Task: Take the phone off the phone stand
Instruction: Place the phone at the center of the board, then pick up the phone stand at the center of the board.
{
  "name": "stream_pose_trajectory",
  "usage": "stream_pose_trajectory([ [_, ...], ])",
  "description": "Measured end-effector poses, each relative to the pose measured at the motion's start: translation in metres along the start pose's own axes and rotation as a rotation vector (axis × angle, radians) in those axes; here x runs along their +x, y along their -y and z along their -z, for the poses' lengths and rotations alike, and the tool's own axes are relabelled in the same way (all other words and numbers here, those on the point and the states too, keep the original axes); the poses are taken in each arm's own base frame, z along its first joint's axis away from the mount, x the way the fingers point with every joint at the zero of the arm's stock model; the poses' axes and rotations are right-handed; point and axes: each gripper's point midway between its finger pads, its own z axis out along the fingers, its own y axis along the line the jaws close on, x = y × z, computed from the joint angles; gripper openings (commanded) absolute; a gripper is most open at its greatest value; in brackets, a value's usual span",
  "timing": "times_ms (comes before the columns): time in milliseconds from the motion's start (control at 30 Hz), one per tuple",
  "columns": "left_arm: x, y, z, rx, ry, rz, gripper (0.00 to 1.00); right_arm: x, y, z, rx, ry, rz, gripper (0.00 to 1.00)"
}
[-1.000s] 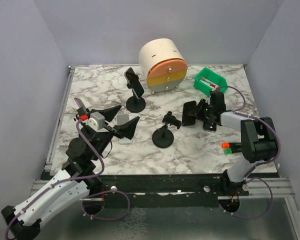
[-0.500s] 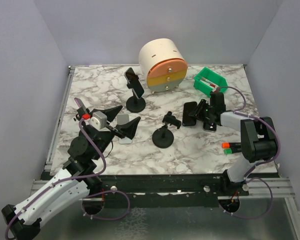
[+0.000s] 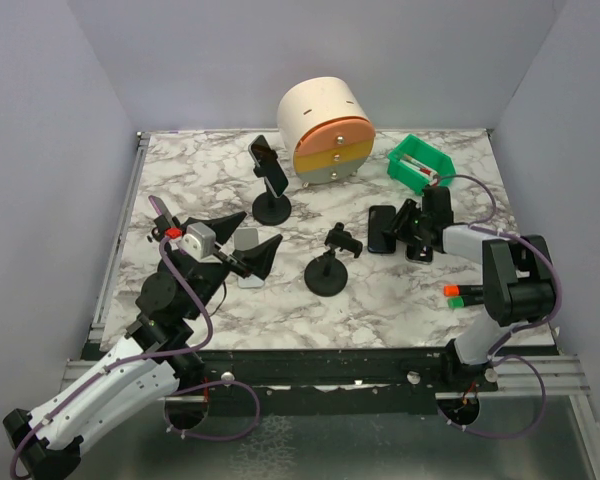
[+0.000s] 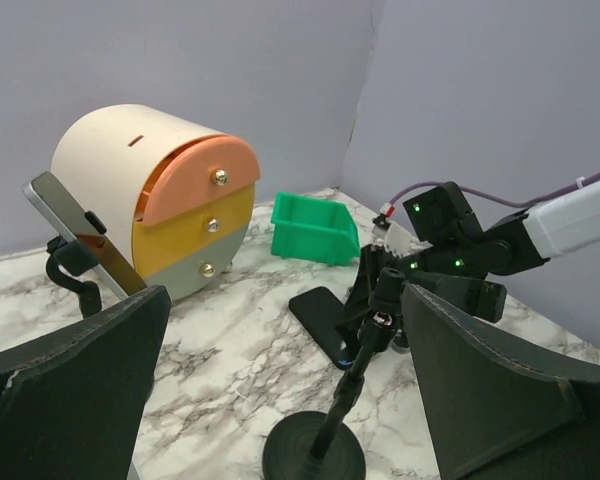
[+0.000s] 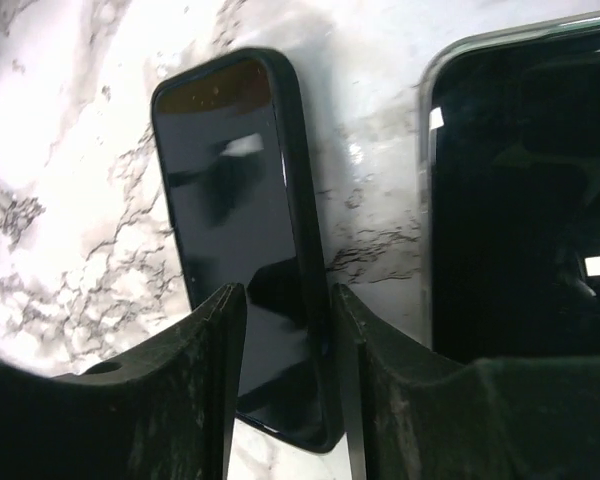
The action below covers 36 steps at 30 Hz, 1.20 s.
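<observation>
The black phone (image 3: 380,228) lies flat on the marble, screen up, right of the empty black phone stand (image 3: 328,264). My right gripper (image 3: 402,222) hovers low at the phone's right end. In the right wrist view its fingers (image 5: 288,295) stand apart astride the long edge of the phone (image 5: 230,220), with a gap showing and nothing clamped. Left of the stand, my left gripper (image 3: 242,240) is wide open and empty. Its wrist view shows the stand (image 4: 365,350) between its fingers (image 4: 285,300) but farther off, and the phone (image 4: 325,318) beyond.
A second stand holding another phone (image 3: 270,170) is at the back. The cream drawer unit (image 3: 325,130) and a green bin (image 3: 418,163) sit behind. A second dark glossy slab (image 5: 520,200) lies right of the phone. A small grey-white block sits under my left gripper.
My right gripper's jaws have spread apart off the phone, which now lies flat, and the gripper has drawn slightly to the right. The left arm has not moved.
</observation>
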Motion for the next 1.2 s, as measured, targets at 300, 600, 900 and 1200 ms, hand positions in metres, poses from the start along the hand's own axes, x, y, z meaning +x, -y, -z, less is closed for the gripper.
stream_pose_trajectory([
  [300, -0.001, 0.001, 0.000, 0.007, -0.003, 0.000, 0.99, -0.012, 0.019, 0.009, 0.081, 0.057, -0.009, 0.49],
  [600, 0.000, 0.002, -0.001, 0.013, -0.006, 0.000, 0.99, -0.026, 0.000, 0.059, 0.056, 0.111, 0.019, 0.47],
  [900, 0.007, 0.003, -0.003, 0.017, -0.027, -0.002, 0.99, -0.075, -0.091, 0.200, -0.275, 0.460, 0.155, 0.46],
  [1200, 0.025, 0.008, -0.008, 0.048, -0.088, -0.006, 0.99, 0.009, -0.106, 0.217, -0.583, 0.397, 0.295, 0.46],
])
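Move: The phone lies just under the open right fingers, its middle about 3 cm left and 2 cm ahead, 1 cm below. From the right hand, the second phone is some 8 cm right and 1 cm back, and the empty phone stand about 19 cm left and 11 cm back. The left hand has the phone roughly 15 cm ahead, 30 cm to its right and 31 cm below. The right fingers slide 3 cm right off the phone's edge, lift some 25 cm drawing back, then dip. ##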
